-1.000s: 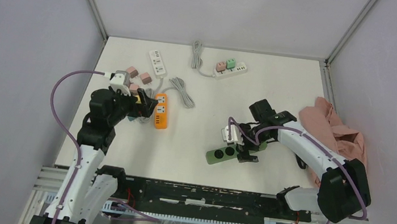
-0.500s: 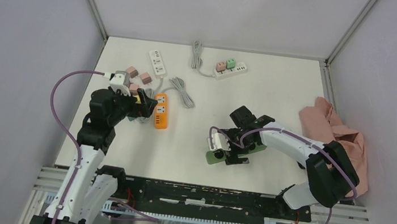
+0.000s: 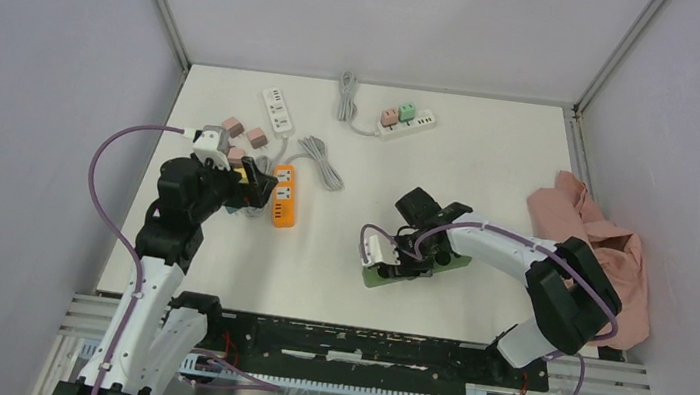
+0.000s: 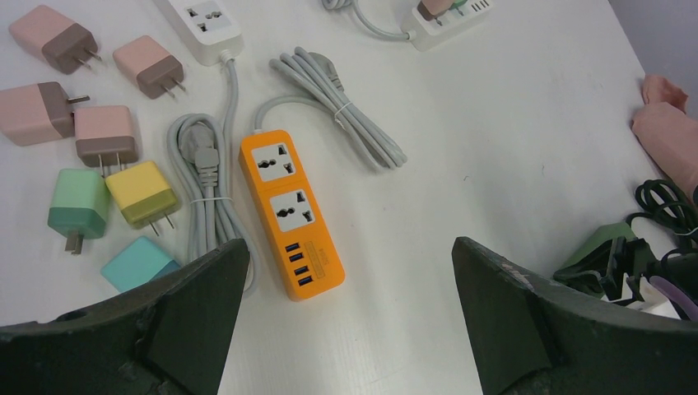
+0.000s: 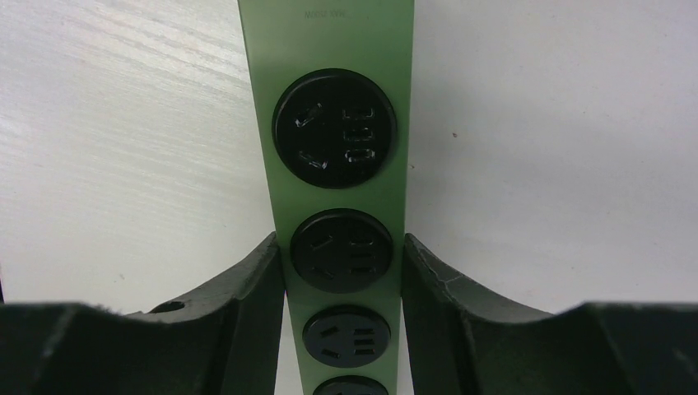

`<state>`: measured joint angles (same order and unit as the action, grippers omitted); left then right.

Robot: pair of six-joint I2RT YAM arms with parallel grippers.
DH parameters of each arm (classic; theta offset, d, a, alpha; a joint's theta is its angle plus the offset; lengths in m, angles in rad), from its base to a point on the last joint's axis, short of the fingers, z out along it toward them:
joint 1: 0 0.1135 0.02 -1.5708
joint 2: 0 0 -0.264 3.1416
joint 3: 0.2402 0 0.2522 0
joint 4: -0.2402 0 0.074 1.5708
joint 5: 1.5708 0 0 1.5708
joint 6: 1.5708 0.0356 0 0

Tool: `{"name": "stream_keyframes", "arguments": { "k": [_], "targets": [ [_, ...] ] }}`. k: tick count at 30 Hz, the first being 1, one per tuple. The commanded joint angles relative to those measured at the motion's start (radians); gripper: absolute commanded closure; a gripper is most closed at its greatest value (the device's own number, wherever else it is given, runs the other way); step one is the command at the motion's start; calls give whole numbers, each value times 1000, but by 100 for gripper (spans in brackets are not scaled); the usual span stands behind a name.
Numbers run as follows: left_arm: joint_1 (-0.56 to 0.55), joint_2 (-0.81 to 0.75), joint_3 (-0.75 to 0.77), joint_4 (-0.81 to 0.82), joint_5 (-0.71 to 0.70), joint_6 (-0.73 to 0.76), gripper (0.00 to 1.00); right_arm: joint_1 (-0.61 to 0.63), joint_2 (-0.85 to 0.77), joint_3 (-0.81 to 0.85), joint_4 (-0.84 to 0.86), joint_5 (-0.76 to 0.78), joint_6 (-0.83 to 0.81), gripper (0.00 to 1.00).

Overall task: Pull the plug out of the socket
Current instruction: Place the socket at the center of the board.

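A white power strip (image 3: 417,125) lies at the back of the table with a pink plug (image 3: 390,116) and a green plug (image 3: 407,111) seated in it. My right gripper (image 3: 408,263) is low over a green power strip (image 3: 374,277) near the table's middle. In the right wrist view its fingers (image 5: 262,280) press both long sides of that green strip (image 5: 329,41), whose round black sockets are bare. My left gripper (image 4: 346,247) hangs open above the table, just left of an orange power strip (image 4: 288,210), holding nothing.
Several loose adapters (image 4: 107,136) in pink, green, yellow and teal lie left of the orange strip, beside bundled grey cords (image 4: 206,189). A second white strip (image 3: 278,111) lies at the back left. A pink cloth (image 3: 602,249) is heaped at the right edge.
My right gripper slid left along the green strip toward its near end, dropped lower, and its jaws closed in on the strip's sides. The left arm stayed still.
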<state>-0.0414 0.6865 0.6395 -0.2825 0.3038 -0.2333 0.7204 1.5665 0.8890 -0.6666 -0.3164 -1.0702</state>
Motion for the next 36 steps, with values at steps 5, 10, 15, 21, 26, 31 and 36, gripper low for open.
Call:
{"name": "stream_keyframes", "arguments": {
  "k": [5,10,15,21,26,31,36],
  "targets": [
    [2,-16,11,22,-8,42,1,-35,-33,66,-13,-13,90,88],
    [2,-19,11,22,-6,42,1,-137,-75,85,25,-96,189,100],
    [1,-17,11,22,-5,40,1,-272,-123,114,171,-113,382,100],
    [2,-23,12,22,5,37,1,-458,-16,287,379,90,734,100],
    [2,-32,11,23,0,38,1,-551,257,584,319,300,951,98],
    [2,-33,12,23,-2,38,1,-591,452,796,261,403,1027,88],
    [2,-29,11,24,3,37,1,-622,569,896,226,399,1047,84]
  ]
}}
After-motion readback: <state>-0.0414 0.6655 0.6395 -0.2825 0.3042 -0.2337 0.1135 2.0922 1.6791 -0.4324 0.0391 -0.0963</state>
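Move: The green socket is already between my right fingers, down on the board. The clear far-right spot I'm taking it to lies some 34 cm ahead and 16 cm to the right, at table height. The white socket with the pink and green plugs stands about 18 cm left of that spot and level with it, and the pink cloth some 22 cm right of it and 24 cm nearer me. From my left hand that spot is roughly 27 cm ahead, 49 cm right and 20 cm down. Keeping my right fingers pinched across the green socket, I lift it clear and swing it forward and to the right, about 33 cm out and 15 cm across, towards the open far-right part of the board. I rise some 11 cm, then come down about 4 cm near the end, while turning the socket roughly 90 degrees clockwise so its cord end trails back towards me. ##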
